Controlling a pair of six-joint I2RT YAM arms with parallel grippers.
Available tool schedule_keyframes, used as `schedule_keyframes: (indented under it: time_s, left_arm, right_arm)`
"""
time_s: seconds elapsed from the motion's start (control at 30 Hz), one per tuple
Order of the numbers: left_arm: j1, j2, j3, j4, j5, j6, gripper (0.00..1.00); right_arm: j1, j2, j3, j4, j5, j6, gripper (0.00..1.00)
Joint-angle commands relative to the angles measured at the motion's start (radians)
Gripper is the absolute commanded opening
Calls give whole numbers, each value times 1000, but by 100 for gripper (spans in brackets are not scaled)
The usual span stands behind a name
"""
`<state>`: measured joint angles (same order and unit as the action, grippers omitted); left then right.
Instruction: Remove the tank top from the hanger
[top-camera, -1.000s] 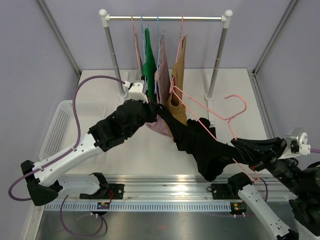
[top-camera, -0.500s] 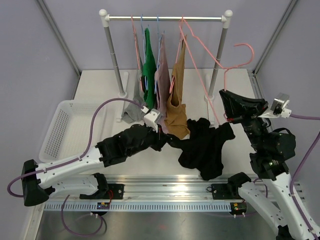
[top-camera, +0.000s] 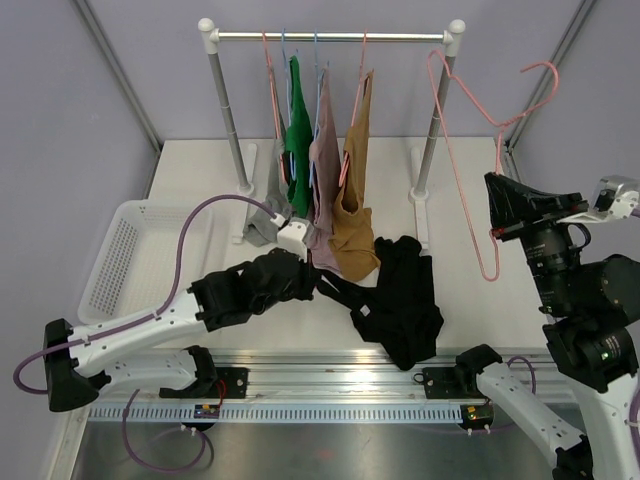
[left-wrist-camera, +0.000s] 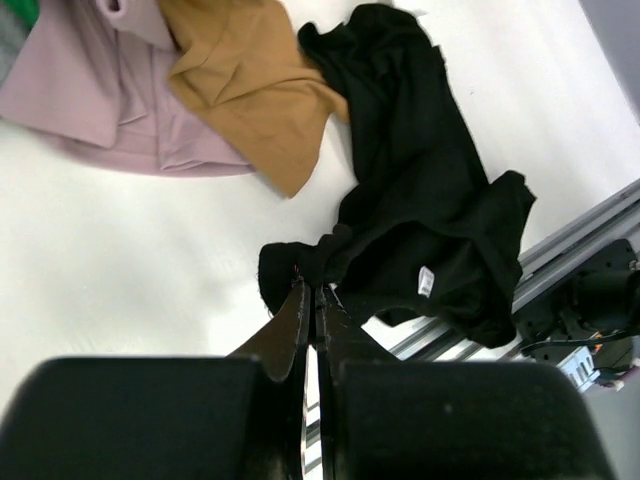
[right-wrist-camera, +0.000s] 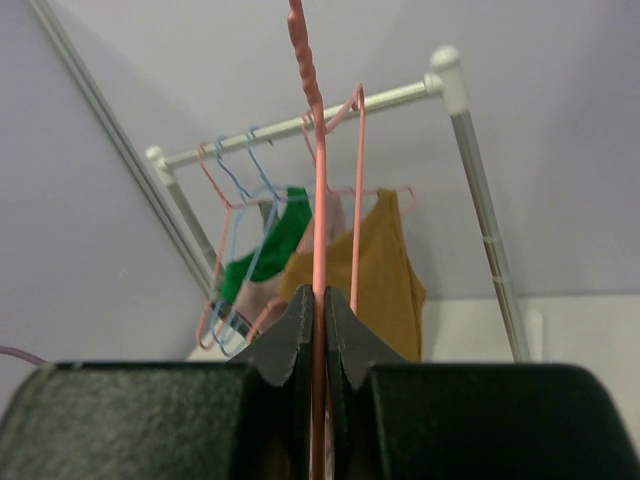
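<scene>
The black tank top (top-camera: 402, 300) lies crumpled on the white table, in front of the rack; it fills the right of the left wrist view (left-wrist-camera: 430, 200). My left gripper (top-camera: 318, 285) is shut on one strap end of it (left-wrist-camera: 312, 290), low over the table. The bare pink wire hanger (top-camera: 497, 160) hangs in the air at the right, apart from the tank top. My right gripper (top-camera: 492, 212) is shut on its wire, which runs up between the jaws (right-wrist-camera: 320, 300) in the right wrist view, where the hanger (right-wrist-camera: 319, 200) shows.
A clothes rack (top-camera: 330, 36) at the back holds green (top-camera: 298, 120), pink (top-camera: 323, 150), ochre (top-camera: 352, 190) and grey (top-camera: 268, 215) tops on hangers. A white mesh basket (top-camera: 120, 255) sits at the left. A metal rail (top-camera: 330, 365) runs along the near edge.
My right gripper has carried the hanger up and to the right, clear of the tank top. The tank top has slid off and dropped onto the table. My left gripper has come down and nearer.
</scene>
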<state>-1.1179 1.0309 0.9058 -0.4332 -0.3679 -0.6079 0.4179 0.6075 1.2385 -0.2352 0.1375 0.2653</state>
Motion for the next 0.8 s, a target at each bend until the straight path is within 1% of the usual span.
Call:
schedule_keyframes:
  time_s: [0.0,0.07,0.1,0.17,0.2,0.23,0.27,0.3,0.33,0.37,0.4,0.43,0.47,0.5,0.57,0.77]
  left_arm:
    - [0,-43,62,-70,-55,-23,2]
    - [0,-57,74,-116,-49,-15,9]
    - [0,-58,90,-131,-46,-10,19]
    - [0,-65,99,-168,-40,0,27]
    - [0,-71,100,-176,-34,3,33]
    - [0,-74,102,-191,-31,5,46]
    - [0,-87,102,-199,-31,5,55]
    - [0,-94,100,-206,-28,4,60]
    - [0,-104,102,-214,-23,2,69]
    - [0,-127,97,-226,-17,2,73]
    - [-3,-141,94,-233,-16,2,76]
    - [-2,-153,91,-245,-13,2,96]
    - [-5,-166,84,-251,-9,3,99]
    - [-5,-204,76,-266,-8,7,99]
    - [-3,-227,68,-292,-11,10,99]
    - [-5,-284,36,-328,-42,14,99]
  right_arm:
    - [-4,26,22,-315,86,-3,0]
    - [-4,78,62,-367,100,-9,0]
    - [-4,107,82,-389,103,-6,0]
    - [-4,188,140,-420,103,-3,0]
    - [-2,211,157,-415,103,-3,0]
    - [-4,237,177,-406,102,-5,0]
    - [-2,298,226,-401,106,-11,0]
    - [-4,332,255,-403,108,-14,0]
    - [-2,369,288,-400,114,-23,0]
    - [-2,439,344,-395,129,-37,0]
    - [-2,472,369,-388,137,-46,0]
    - [-4,503,393,-368,145,-58,0]
    - [-4,565,442,-362,154,-75,0]
    - [-4,627,496,-362,165,-86,0]
    - [-4,702,567,-354,189,-98,0]
    - [-37,839,697,-302,171,-104,0]
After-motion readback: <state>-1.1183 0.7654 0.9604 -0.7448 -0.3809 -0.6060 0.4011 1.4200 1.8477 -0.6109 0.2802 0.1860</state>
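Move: The black tank top lies in a heap on the table, its middle some 20 cm right of the left hand, about level with it front to back and 18 cm below; its strap end is still in the left fingers. The mustard top's hem is roughly 11 cm ahead, 8 cm right, equally low. For the right hand, holding the bare pink hanger, the rail's free stretch is about 33 cm ahead, 10 cm left, at hand height; the right post, 5 cm left, and the mustard top, 19 cm left, stand about as far out, their middles some 20 to 25 cm lower. The tank top's strap is let go as the left fingers spread wide, that hand backing off to its left by about 7 cm, rising and drawing back a little. The pink hanger stays pinched in the right hand, which first dips, then swings forward about 19 cm towards the rail, ending lower and slightly left, with the wrist tipping down some 30 degrees and rolling left side down. ##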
